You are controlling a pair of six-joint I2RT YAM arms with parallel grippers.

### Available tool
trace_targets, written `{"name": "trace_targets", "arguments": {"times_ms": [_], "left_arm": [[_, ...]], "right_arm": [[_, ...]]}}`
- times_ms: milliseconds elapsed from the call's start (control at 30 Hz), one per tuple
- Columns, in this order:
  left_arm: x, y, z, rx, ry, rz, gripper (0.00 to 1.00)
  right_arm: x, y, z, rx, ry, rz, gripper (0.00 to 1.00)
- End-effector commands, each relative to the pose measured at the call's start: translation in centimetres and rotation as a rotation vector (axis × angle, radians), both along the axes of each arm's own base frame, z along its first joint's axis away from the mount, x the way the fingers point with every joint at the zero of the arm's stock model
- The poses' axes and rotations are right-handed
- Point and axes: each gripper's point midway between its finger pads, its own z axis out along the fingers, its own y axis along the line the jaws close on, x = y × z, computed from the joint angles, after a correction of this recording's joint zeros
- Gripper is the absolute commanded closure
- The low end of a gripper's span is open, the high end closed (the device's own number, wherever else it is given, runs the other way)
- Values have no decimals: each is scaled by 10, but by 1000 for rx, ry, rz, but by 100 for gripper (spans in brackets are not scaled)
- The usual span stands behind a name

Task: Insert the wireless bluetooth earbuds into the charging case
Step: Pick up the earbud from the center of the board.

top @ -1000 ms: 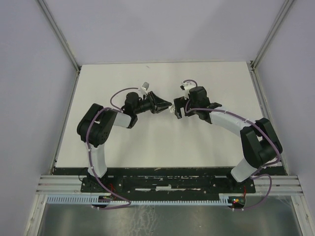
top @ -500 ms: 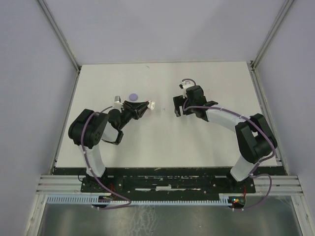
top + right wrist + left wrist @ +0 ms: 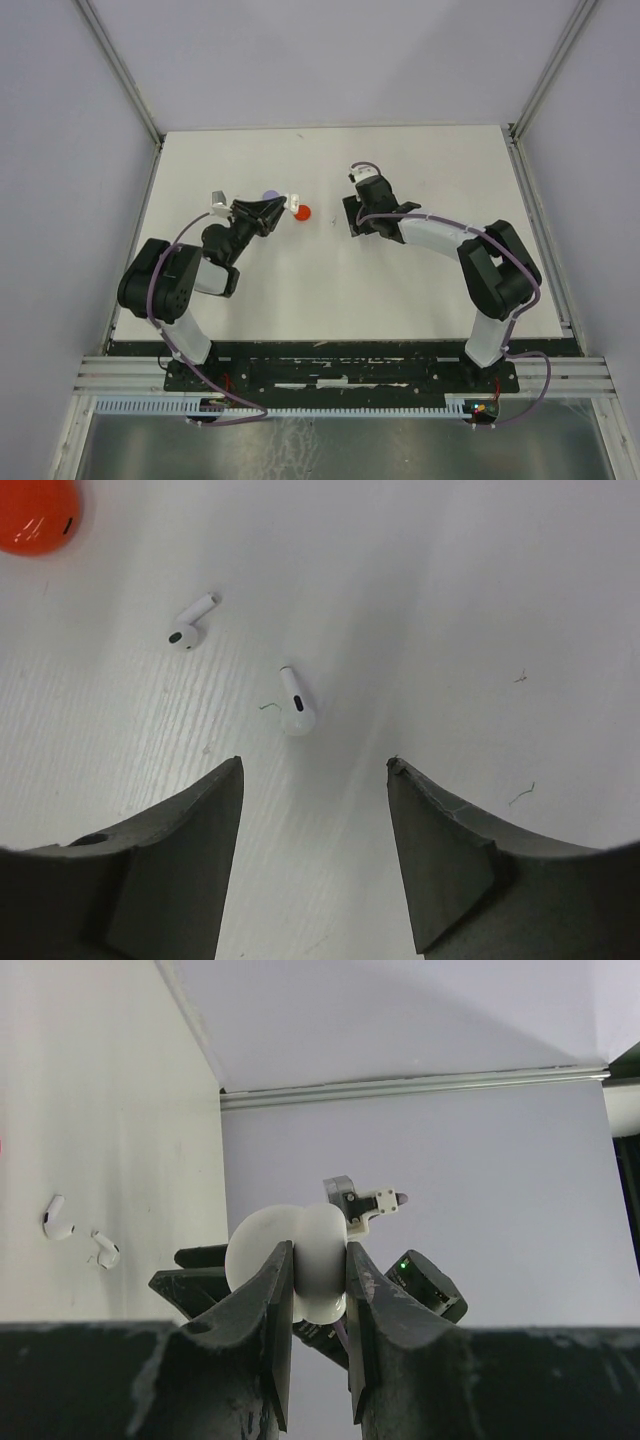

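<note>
My left gripper (image 3: 318, 1250) is shut on a white rounded charging case (image 3: 262, 1252) and holds it off the table; in the top view the gripper (image 3: 281, 207) is left of centre with the case (image 3: 291, 203) at its tips. Two white earbuds (image 3: 295, 702) (image 3: 190, 623) lie loose on the white table just ahead of my right gripper (image 3: 315, 763), which is open and empty above them. In the top view they show as a small white spot between the red disc and the right gripper (image 3: 349, 216). They also show far off in the left wrist view (image 3: 55, 1217) (image 3: 103, 1250).
A red round disc (image 3: 302, 212) lies on the table between the grippers and shows in the right wrist view (image 3: 35, 510). A lavender round disc (image 3: 270, 196) lies just behind the left gripper. Grey walls and metal rails bound the table.
The left arm has swung back to the left with the white case in its jaws, uncovering the red disc. The right gripper has moved left and down toward the table.
</note>
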Motion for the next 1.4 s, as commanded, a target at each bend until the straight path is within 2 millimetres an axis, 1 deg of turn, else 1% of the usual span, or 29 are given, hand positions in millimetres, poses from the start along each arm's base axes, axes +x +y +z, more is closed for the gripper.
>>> {"name": "trace_targets", "arguments": {"times_ms": [0, 133, 500, 933, 1100, 1367], "left_arm": [[-4, 5, 15, -12, -67, 7, 97], [-4, 6, 13, -26, -67, 4, 97], [-2, 9, 10, -26, -60, 1, 97], [-1, 9, 6, -29, -51, 2, 97], [-1, 10, 6, -29, -52, 2, 97], [-1, 11, 5, -29, -52, 4, 97]], "right_arm": [[19, 0, 6, 9, -33, -87, 34], [23, 5, -2, 27, -17, -100, 40], [28, 14, -20, 46, 12, -109, 44], [32, 18, -29, 53, 22, -115, 51], [33, 19, -31, 56, 24, -122, 56], [33, 18, -34, 62, 28, -140, 60]]}}
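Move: The earbud I want lies some 3 cm ahead of my open right hand, 1 cm to its left and about 6 cm below. Its twin rests about 6 cm to the left of that earbud and level with it. The orange case sits 14 cm to the left of the wanted earbud and 2 cm farther out. From my left hand, the wanted earbud is some 17 cm to the right, 5 cm ahead and 18 cm down. I sink my right hand about 4.5 cm onto the nearer-right earbud, quickly at first. Then I ease forward roughly 2 cm and a touch left, with the wrist turning about 5 degrees clockwise and tipping slightly down. Meanwhile my fingers draw in from a wide gap to well under half open, bringing one tip to each side of the earbud's bulb without shutting on it. ##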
